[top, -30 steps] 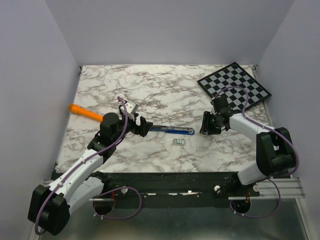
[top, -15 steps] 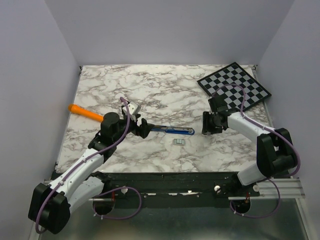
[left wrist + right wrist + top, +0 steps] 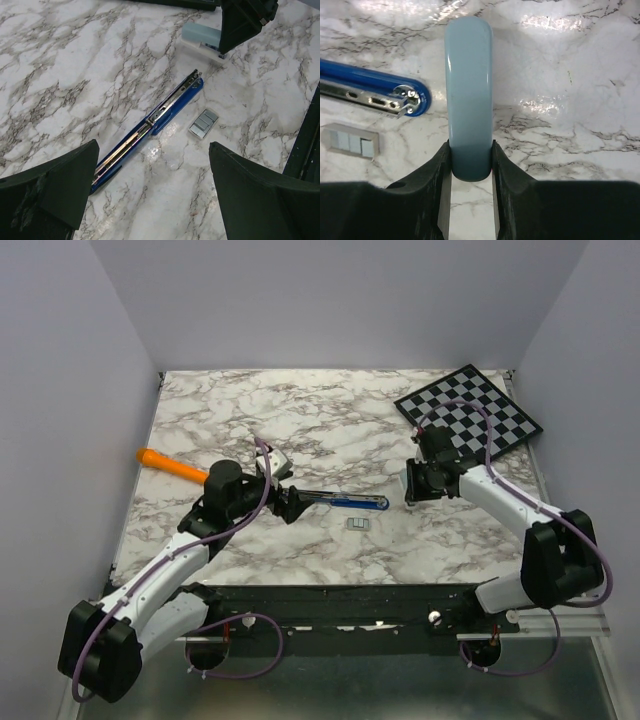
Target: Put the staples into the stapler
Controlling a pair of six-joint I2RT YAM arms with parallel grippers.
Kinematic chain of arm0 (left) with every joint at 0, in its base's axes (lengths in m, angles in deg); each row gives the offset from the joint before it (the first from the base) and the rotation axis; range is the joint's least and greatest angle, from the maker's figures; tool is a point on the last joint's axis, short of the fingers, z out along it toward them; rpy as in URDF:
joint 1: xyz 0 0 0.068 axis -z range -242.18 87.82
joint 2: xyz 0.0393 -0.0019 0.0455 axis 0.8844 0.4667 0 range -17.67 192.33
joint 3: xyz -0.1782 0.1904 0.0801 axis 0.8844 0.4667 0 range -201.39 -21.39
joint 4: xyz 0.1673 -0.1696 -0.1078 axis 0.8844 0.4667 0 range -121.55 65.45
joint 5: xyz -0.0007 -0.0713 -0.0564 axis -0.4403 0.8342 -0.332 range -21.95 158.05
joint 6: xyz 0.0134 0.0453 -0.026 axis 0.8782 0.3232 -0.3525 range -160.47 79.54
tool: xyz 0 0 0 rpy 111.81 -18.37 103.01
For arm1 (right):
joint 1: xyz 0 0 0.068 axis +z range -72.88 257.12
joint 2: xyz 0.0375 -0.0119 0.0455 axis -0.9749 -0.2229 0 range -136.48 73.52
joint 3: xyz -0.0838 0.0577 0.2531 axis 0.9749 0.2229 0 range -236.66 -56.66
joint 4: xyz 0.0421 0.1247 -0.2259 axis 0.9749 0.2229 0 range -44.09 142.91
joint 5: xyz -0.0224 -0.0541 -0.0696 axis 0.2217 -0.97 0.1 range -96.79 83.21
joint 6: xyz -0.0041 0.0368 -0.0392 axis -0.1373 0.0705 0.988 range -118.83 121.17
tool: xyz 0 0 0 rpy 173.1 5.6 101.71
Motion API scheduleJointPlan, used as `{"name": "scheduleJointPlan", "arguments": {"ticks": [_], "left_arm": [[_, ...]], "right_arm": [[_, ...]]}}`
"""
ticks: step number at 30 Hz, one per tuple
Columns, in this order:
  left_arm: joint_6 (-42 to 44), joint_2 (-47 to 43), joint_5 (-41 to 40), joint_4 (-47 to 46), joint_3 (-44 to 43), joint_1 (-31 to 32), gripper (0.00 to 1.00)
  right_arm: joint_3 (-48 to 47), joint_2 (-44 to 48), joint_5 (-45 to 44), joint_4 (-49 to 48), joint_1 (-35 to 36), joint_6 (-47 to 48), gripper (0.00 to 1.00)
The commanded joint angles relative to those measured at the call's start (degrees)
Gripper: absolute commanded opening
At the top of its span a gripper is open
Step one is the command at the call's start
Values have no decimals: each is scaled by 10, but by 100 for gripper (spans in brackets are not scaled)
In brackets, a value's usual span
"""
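Note:
The stapler's dark blue base lies flat on the marble with its silvery channel facing up. Its light blue top sits apart from the base's right end, and my right gripper is shut on the top's near end, with a finger pressed against each side. The staples are small grey blocks lying just in front of the base, also seen in the left wrist view. My left gripper hovers over the base's left end, wide open and holding nothing.
An orange pen-like stick lies at the left, behind my left arm. A checkerboard sits at the back right corner, behind my right arm. Grey walls enclose the table on three sides.
My right gripper has closed onto the light blue top and risen slightly. The left arm has moved right and forward along the stapler's base, still open.

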Motion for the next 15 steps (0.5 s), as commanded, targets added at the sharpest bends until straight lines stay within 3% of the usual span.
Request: {"name": "scheduleJointPlan", "arguments": {"ticks": [1,9,15], "left_arm": [[53,6,46,21,-38,4,99],[60,-27,28,21,-39,4,99],[78,-102,-2,54,-32,4,99]], "right_arm": [[-7,67,31,13,24,42,4],[-14,133,122,-4,124,147,4],[-49,40,154,-30,233,175,4]]}}
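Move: The right hand holds the light-blue case by its near end. The open stapler's middle lies about 16 cm to this hand's left, 4 cm ahead and 4 cm lower; the small grey tray lies 13 cm left, 3 cm back and also about 4 cm lower. From the empty left hand, the case is some 26 cm to the right, 11 cm ahead and 13 cm lower. Still pinching the light-blue case, the right hand carries it left about 11 cm towards the open left gripper, with some 6 cm back and 6 cm up, gathering speed; the rise comes first and flattens late. The wrist swings roughly 35 degrees counter-clockwise. The left hand, wide open and touching nothing, rises 3.5 cm, its fingers tipping up slightly. ##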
